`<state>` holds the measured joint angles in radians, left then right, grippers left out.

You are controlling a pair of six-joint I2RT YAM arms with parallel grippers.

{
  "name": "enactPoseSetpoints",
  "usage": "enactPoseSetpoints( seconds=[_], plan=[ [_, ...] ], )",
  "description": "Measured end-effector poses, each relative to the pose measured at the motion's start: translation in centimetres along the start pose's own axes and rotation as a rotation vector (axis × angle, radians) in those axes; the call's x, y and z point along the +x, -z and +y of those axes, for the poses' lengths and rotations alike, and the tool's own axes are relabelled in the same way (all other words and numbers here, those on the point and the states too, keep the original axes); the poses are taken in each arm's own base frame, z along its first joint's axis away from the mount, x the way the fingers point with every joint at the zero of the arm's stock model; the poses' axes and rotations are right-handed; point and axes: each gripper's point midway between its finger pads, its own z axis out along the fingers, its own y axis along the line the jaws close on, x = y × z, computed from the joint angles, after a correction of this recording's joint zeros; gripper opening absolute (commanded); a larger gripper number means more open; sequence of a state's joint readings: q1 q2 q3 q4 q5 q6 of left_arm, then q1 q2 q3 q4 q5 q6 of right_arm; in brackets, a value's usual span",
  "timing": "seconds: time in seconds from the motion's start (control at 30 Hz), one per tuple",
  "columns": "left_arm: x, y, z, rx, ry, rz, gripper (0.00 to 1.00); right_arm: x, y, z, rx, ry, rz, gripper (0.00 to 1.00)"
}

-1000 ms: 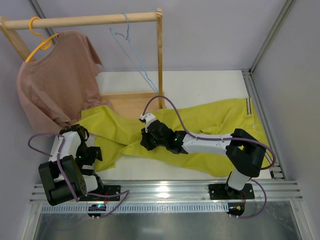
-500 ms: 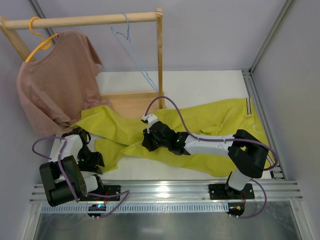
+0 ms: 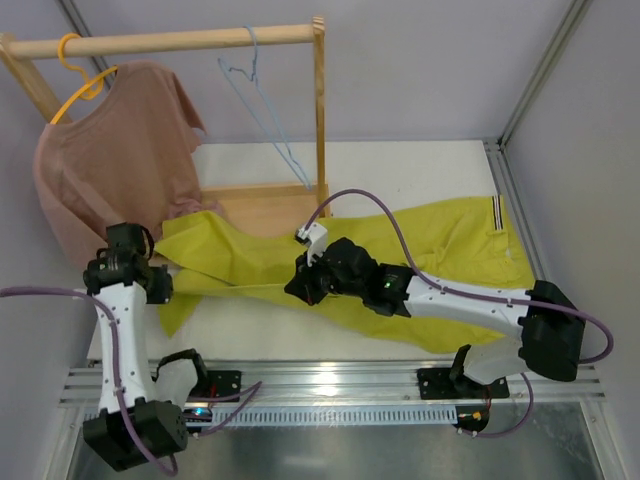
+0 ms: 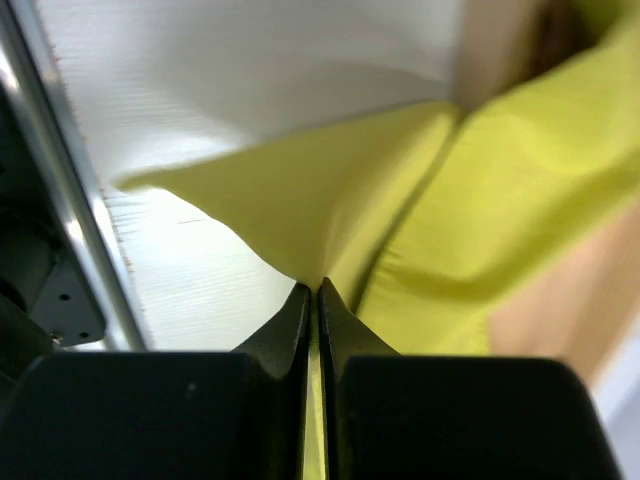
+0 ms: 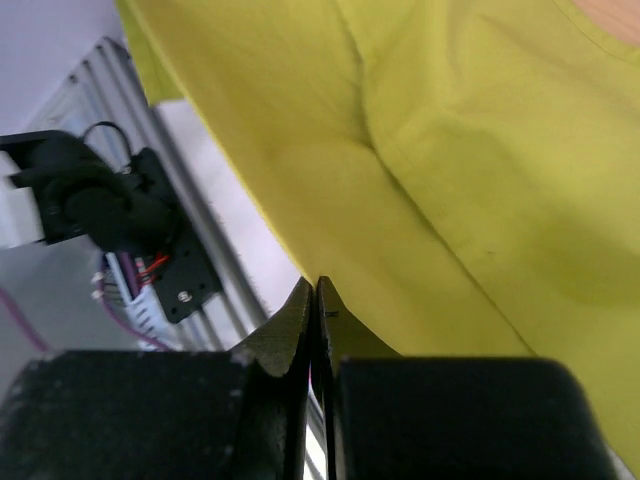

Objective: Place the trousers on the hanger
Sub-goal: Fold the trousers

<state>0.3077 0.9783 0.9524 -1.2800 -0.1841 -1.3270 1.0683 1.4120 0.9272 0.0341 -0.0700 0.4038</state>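
The yellow-green trousers lie spread across the table, with the striped waistband at the right and the legs running left. My left gripper is shut on a leg end and holds it off the table; in the left wrist view the cloth is pinched at the gripper. My right gripper is shut on the trousers' near edge at mid-length; in the right wrist view the cloth meets the gripper. The light-blue hanger hangs from the wooden rail, apart from both grippers.
A dusty-pink T-shirt hangs on a yellow hanger at the left of the wooden rail. The rack's post and wooden base stand just behind the trousers. A metal rail runs along the near edge; walls close both sides.
My left gripper has shut on the leg end and risen up and to the left, pulling the leg taut. The right arm has stretched slightly rightward, still shut on the cloth.
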Motion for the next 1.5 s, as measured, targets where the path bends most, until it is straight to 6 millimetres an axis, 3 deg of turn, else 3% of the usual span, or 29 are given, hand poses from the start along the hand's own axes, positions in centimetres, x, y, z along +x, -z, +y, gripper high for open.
enactPoseSetpoints(
  seconds=[0.07,0.13,0.27,0.57,0.67,0.8,0.93,1.07,1.17,1.33,1.5],
  plan=[
    [-1.3,3.1,-1.4,0.123,0.025,-0.057,0.0,-1.0,1.3,1.8,-0.06,0.028,-0.029,0.04],
    [-2.0,5.0,-1.5,0.192,0.044,-0.094,0.01,-1.7,2.3,3.3,-0.115,0.055,-0.053,0.04],
    [-2.2,5.9,0.0,0.2,0.04,-0.121,0.0,-1.9,3.1,4.1,-0.15,0.068,-0.063,0.04],
    [-3.1,4.4,0.8,0.063,-0.038,-0.164,0.0,-1.4,3.0,4.3,-0.161,0.06,-0.056,0.04],
    [-3.7,4.2,1.1,0.037,-0.044,-0.191,0.0,-1.6,2.1,3.9,-0.129,0.058,-0.056,0.04],
    [-4.3,2.8,1.1,-0.056,-0.066,-0.213,0.0,-1.6,-1.3,1.4,-0.01,0.039,-0.03,0.04],
    [-3.5,-0.8,-0.2,-0.146,-0.139,-0.153,0.0,0.0,-4.4,-2.2,0.091,-0.005,0.023,0.04],
    [-2.2,-3.9,-1.3,-0.122,-0.208,-0.095,0.0,1.6,-5.6,-4.0,0.146,-0.023,0.06,0.04],
    [-1.8,-4.7,-2.9,-0.01,-0.264,-0.087,0.0,1.7,-5.7,-4.7,0.175,-0.028,0.056,0.04],
    [-2.4,-2.0,-4.4,0.163,-0.284,-0.163,0.0,2.1,-5.2,-4.5,0.15,-0.027,0.052,0.04],
    [-3.5,1.7,-3.6,0.235,-0.268,-0.234,0.0,1.4,-3.1,-0.9,0.018,0.04,0.027,0.04]
  ],
)
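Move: Out over the table, the middle of the trousers' spread part lies about 10 cm ahead of the left hand, 57 cm to its right and 13 cm below. The leg on the rack base is some 17 cm ahead and 7 cm right of it, and the rack base's middle 27 cm ahead, 22 cm right. From the right hand the spread middle is roughly 9 cm ahead, 24 cm right and 16 cm below, the rack base's middle 27 cm ahead, 11 cm left. Shaking the trousers by the edge still pinched in both shut grippers, the hands rise 4 to 6 cm, easing back, then sweep forward and down, about 10 cm from top to bottom, before lifting and drawing back again. The left hand also drifts 3 cm left and ends rolled left side up and turned clockwise, each some 15 degrees. ##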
